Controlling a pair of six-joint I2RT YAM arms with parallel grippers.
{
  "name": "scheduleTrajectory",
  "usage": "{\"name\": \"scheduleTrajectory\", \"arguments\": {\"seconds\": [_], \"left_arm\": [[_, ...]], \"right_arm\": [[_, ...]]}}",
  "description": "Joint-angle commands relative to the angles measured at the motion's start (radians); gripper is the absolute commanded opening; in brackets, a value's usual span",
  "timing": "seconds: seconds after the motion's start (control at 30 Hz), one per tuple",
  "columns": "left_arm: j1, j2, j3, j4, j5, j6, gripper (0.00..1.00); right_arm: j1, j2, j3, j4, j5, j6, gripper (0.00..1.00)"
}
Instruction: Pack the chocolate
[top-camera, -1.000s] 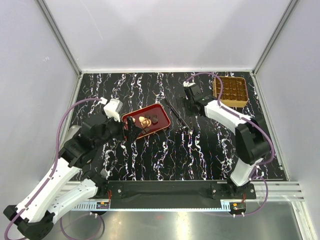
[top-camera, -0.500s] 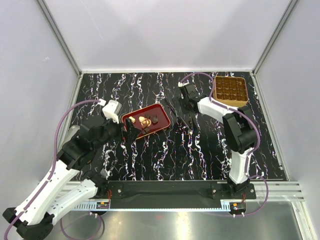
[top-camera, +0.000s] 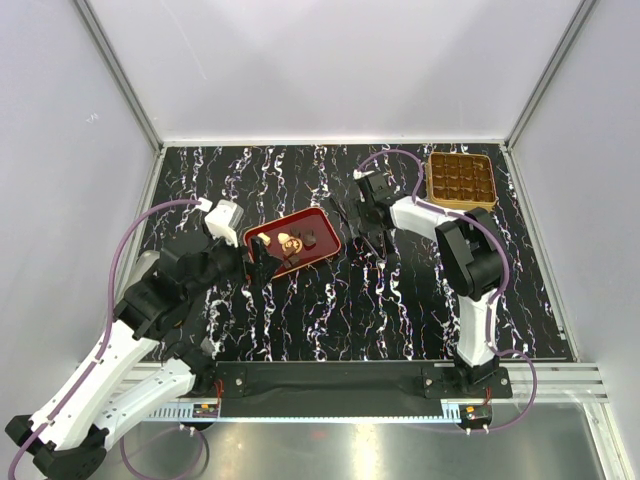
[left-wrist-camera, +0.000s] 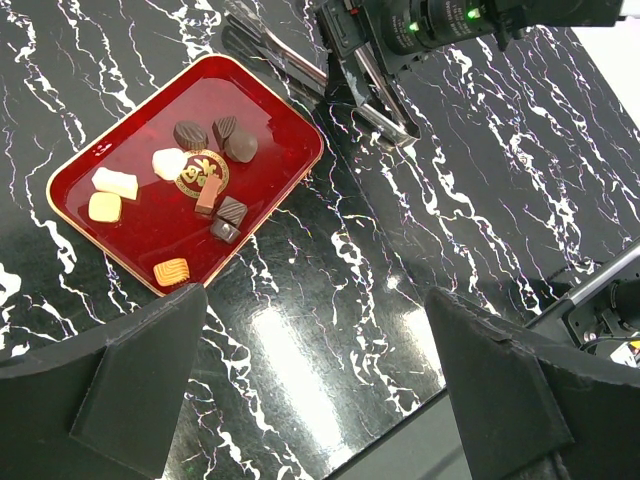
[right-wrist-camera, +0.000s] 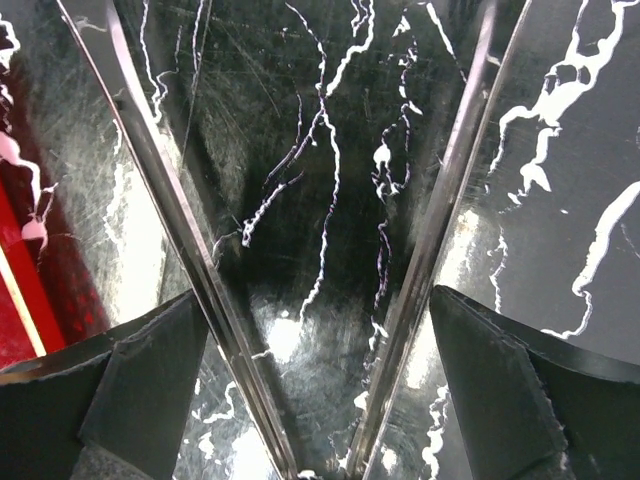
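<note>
The chocolate (left-wrist-camera: 205, 178) is several small lumps, cream, tan and dark brown, lying in a red tray (left-wrist-camera: 255, 105); the lumps also show in the top view (top-camera: 290, 242). My left gripper (left-wrist-camera: 315, 300) is open and empty, above the table at the tray's near edge (top-camera: 262, 262). My right gripper (right-wrist-camera: 315, 298) is open and low over metal tongs (right-wrist-camera: 160, 180) lying right of the tray (top-camera: 358, 225). Both tong arms run between its fingers. The golden box (top-camera: 461, 180) with its grid of compartments stands at the back right.
The red tray (top-camera: 325, 232) lies left of the table's middle on the black marbled top. The right arm (top-camera: 430, 215) reaches across from the right, in front of the golden box. White walls close in the table on three sides.
My right gripper has swung left, away from the golden box, and come down over the tongs. My left arm has hardly moved.
</note>
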Motion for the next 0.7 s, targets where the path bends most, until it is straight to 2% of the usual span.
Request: {"name": "scheduleTrajectory", "arguments": {"seconds": [0.0,0.3,0.5,0.67], "left_arm": [[0.001,-0.001,0.033,0.030,0.013,0.009,0.99],[0.002,-0.003,0.033,0.026,0.007,0.004,0.99],[0.002,-0.007,-0.025,0.061,-0.032,0.016,0.99],[0.002,0.006,-0.076,0.093,-0.070,0.030,0.99]], "right_arm": [[0.003,0.018,0.014,0.041,0.031,0.001,0.97],[0.001,0.019,0.002,0.054,0.056,0.003,0.90],[0.003,-0.077,0.032,-0.037,0.054,-0.005,0.79],[0.003,-0.181,0.064,-0.182,0.059,-0.002,0.72]]}}
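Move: The tongs lie right between my wide-open right fingers, their middle about 1 cm below the hand point, the open V pointing forward and the hinge towards my base. From that hand the red tray of chocolates is some 16 cm left and 3 cm back, the gold chocolate box about 20 cm right and 14 cm ahead. From my left hand the tongs lie roughly 23 cm ahead, 19 cm right and 25 cm below. I close my right fingers by about a quarter on the two arms of the tongs, one pad against each, squeezing the V inward. While closing I edge forward about 1 cm, low over the table, then turn back, drawing some 2 cm towards my base and 1 cm left as I rise about 1.5 cm, still squeezing. My left hand only starts to sink at the very end, by under 2 cm. ##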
